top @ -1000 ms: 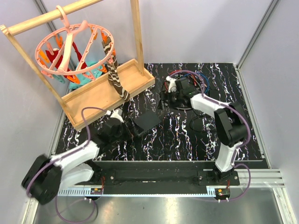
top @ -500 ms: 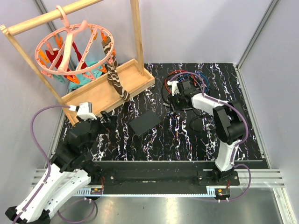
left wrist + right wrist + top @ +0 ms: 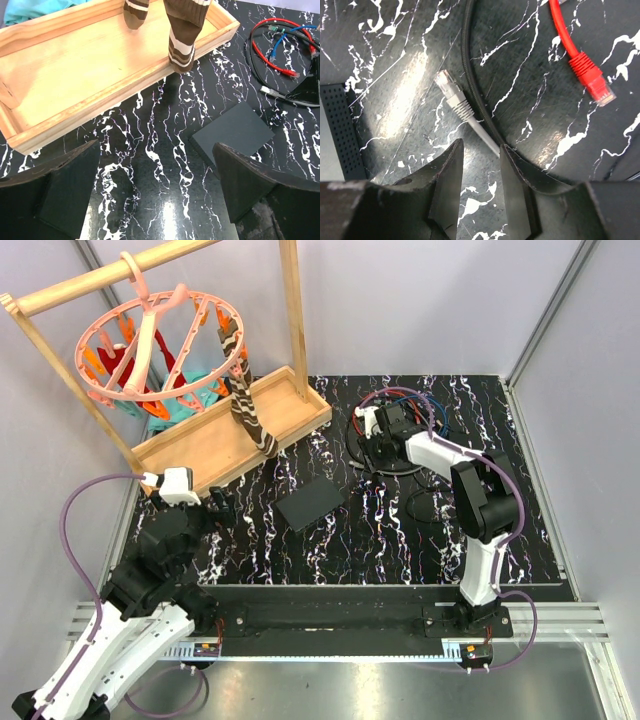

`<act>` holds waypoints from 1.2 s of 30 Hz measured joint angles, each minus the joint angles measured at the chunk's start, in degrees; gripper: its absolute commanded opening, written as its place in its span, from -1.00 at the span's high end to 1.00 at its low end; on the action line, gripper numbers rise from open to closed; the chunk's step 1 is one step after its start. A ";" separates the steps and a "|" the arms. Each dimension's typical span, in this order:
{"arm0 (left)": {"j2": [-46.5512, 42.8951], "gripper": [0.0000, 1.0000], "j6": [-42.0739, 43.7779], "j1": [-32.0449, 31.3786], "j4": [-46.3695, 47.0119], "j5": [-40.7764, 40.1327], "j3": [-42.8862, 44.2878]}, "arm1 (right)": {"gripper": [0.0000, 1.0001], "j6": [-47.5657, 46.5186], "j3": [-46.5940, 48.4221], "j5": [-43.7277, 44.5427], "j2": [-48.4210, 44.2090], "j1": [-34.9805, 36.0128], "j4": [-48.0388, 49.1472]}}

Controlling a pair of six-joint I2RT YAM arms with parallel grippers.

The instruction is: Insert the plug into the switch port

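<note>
The flat matte black box (image 3: 311, 502) lies mid-table, and the left wrist view shows it (image 3: 232, 131) ahead and to the right; its switch port does not show. The plug (image 3: 447, 85) is a pale grey connector lying on the table, and its thin cable (image 3: 482, 134) runs down to the tip of the right finger. My right gripper (image 3: 481, 147) hovers just short of the plug with its jaws half narrowed and only table between them; from above it (image 3: 375, 445) is over the cable pile. My left gripper (image 3: 160, 195) is wide open and holds nothing, left of the box (image 3: 225, 502).
A red cable with its plug (image 3: 592, 80) and a black cord (image 3: 470, 75) lie beside the grey plug. Red and blue cables (image 3: 272, 50) coil at back right. A wooden tray (image 3: 215, 445) with a rack, a striped sock (image 3: 245, 405) and a pink hanger (image 3: 150, 350) fills the back left.
My left arm has pulled back from the black box toward the near left. The right gripper's jaws have narrowed and it has shifted slightly over the cables.
</note>
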 measured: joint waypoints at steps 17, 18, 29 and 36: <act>-0.48 -0.98 2.95 0.00 1.07 0.00 -1.81 | 0.29 -0.81 6.14 0.46 6.23 1.79 -5.57; -0.48 -0.98 2.99 0.00 1.18 0.00 -1.81 | 0.36 -0.72 6.08 0.48 6.19 2.12 -5.57; -0.48 -0.98 3.13 0.00 1.95 0.07 -1.84 | 0.76 -0.63 4.42 4.85 3.28 3.63 -7.06; -0.48 -0.98 3.17 0.00 2.23 0.09 -1.86 | 0.77 -2.19 4.63 8.96 -4.39 1.27 -10.69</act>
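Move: The grey plug lies about 4 cm to the right hand's left and 1 cm farther out, some 2 cm lower, with its cable running back under the fingers. The red plug is about 6 cm ahead and 4 cm to that hand's right; the black switch stands some 10 cm back and 15 cm to its left. For the left hand, the grey plug lies about 22 cm ahead, 29 cm to its right and 21 cm down. Sinking about 2 cm to the table, the half-open right hand edges back and to its left along the grey cable towards its plug, then closes and pinches the cable just behind the plug's boot. It then lifts some 6 cm, swinging about 4 cm right and slightly forward, away from the switch, and keeps its hold. ##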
